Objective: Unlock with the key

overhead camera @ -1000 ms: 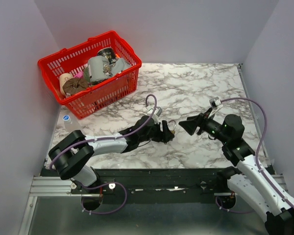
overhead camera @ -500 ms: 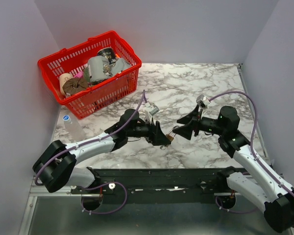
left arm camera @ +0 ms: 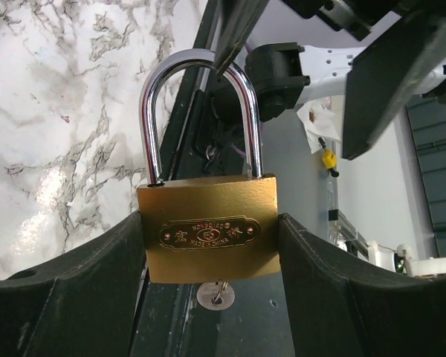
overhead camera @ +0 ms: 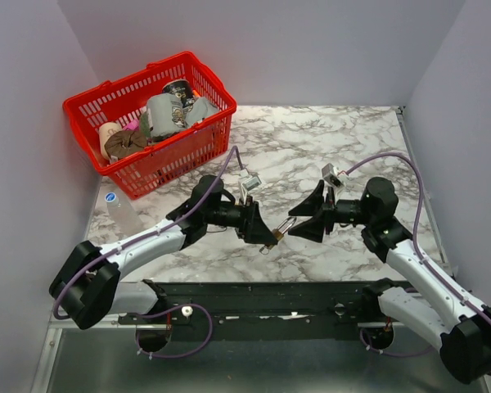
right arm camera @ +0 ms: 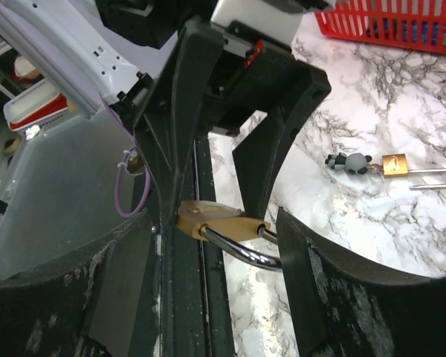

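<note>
My left gripper (left arm camera: 208, 223) is shut on a brass padlock (left arm camera: 208, 238), one finger pressed against each side of its body, and holds it above the table. Its silver shackle (left arm camera: 201, 63) points toward the right arm. My right gripper (right arm camera: 215, 227) stands open around that shackle (right arm camera: 238, 249), the tip of which lies against the right finger (right arm camera: 334, 290). In the top view the two grippers (overhead camera: 266, 232) (overhead camera: 301, 225) meet over the marble table. A small silver round piece (left arm camera: 215, 295) shows under the padlock's body. It is the head of the key, which is in the padlock.
A second brass padlock (right arm camera: 401, 167) lies on the marble table (overhead camera: 344, 147) with a small grey and black object (right arm camera: 349, 162) beside it. A red basket (overhead camera: 204, 139) of items stands at the back left, and a plastic bottle (overhead camera: 119, 209) stands by its near corner.
The left gripper has lifted the padlock higher above the table. The right gripper has moved left until its fingers stand around the shackle.
</note>
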### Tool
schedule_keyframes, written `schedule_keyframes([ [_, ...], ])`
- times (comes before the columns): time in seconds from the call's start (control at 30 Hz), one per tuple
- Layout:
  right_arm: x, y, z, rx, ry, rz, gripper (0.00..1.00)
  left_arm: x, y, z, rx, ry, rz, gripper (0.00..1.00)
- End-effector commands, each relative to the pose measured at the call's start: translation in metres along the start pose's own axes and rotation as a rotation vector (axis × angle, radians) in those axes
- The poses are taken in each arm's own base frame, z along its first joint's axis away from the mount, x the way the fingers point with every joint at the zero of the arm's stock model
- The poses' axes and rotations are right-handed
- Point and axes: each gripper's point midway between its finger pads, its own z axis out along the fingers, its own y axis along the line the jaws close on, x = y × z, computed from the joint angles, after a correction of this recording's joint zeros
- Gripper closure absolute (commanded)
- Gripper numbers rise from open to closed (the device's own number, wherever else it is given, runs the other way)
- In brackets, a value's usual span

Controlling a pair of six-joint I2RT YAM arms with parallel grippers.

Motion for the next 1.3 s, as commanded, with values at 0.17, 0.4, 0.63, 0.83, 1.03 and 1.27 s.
schedule_keyframes([
  [0.17,0.009,0.009,0.004,-0.065,0.019,0.005,0.23,-0.028,-0.052,-0.013,0.145,-0.051,0.102,1.00],
  [0.4,0.014,0.011,0.007,-0.085,0.040,0.024,0.25,-0.034,-0.064,-0.016,0.177,-0.081,0.104,1.00],
  [0.63,0.015,0.013,0.008,-0.088,0.046,0.027,0.30,-0.037,-0.065,-0.018,0.159,-0.103,0.110,1.00],
  [0.83,0.018,0.011,0.008,-0.079,0.051,0.039,0.44,-0.035,-0.060,-0.019,0.139,-0.100,0.110,1.00],
  [1.03,0.017,0.008,0.008,-0.061,0.051,0.042,0.53,-0.036,-0.058,-0.020,0.128,-0.107,0.113,1.00],
  [1.27,0.024,-0.007,0.010,0.016,0.076,0.097,0.74,-0.036,-0.028,-0.020,-0.026,-0.128,0.143,1.00],
])
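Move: The padlock's shackle, its brass body pinched in the left fingers, lies just off the right fingertips: about 2 cm to the right hand's left, 1 cm ahead and 3 cm below. The body is some 5 cm to that hand's left and 5 cm below, level with it fore and aft; the key in its base lies about 8 cm left, 8 cm below and 1 cm back. From the left hand, the shackle is about 3 cm to the right, 1 cm ahead and 3 cm above. The right fingers close from wide open to about a third around the padlock's shackle, one on each side of it, as that hand eases about 1 cm back, 1 cm down and 1 cm left. The left hand keeps its pinch on the brass body and lifts it some 3.5 cm up towards the right gripper, drifting 1 cm back, then sinks about 1 cm. ##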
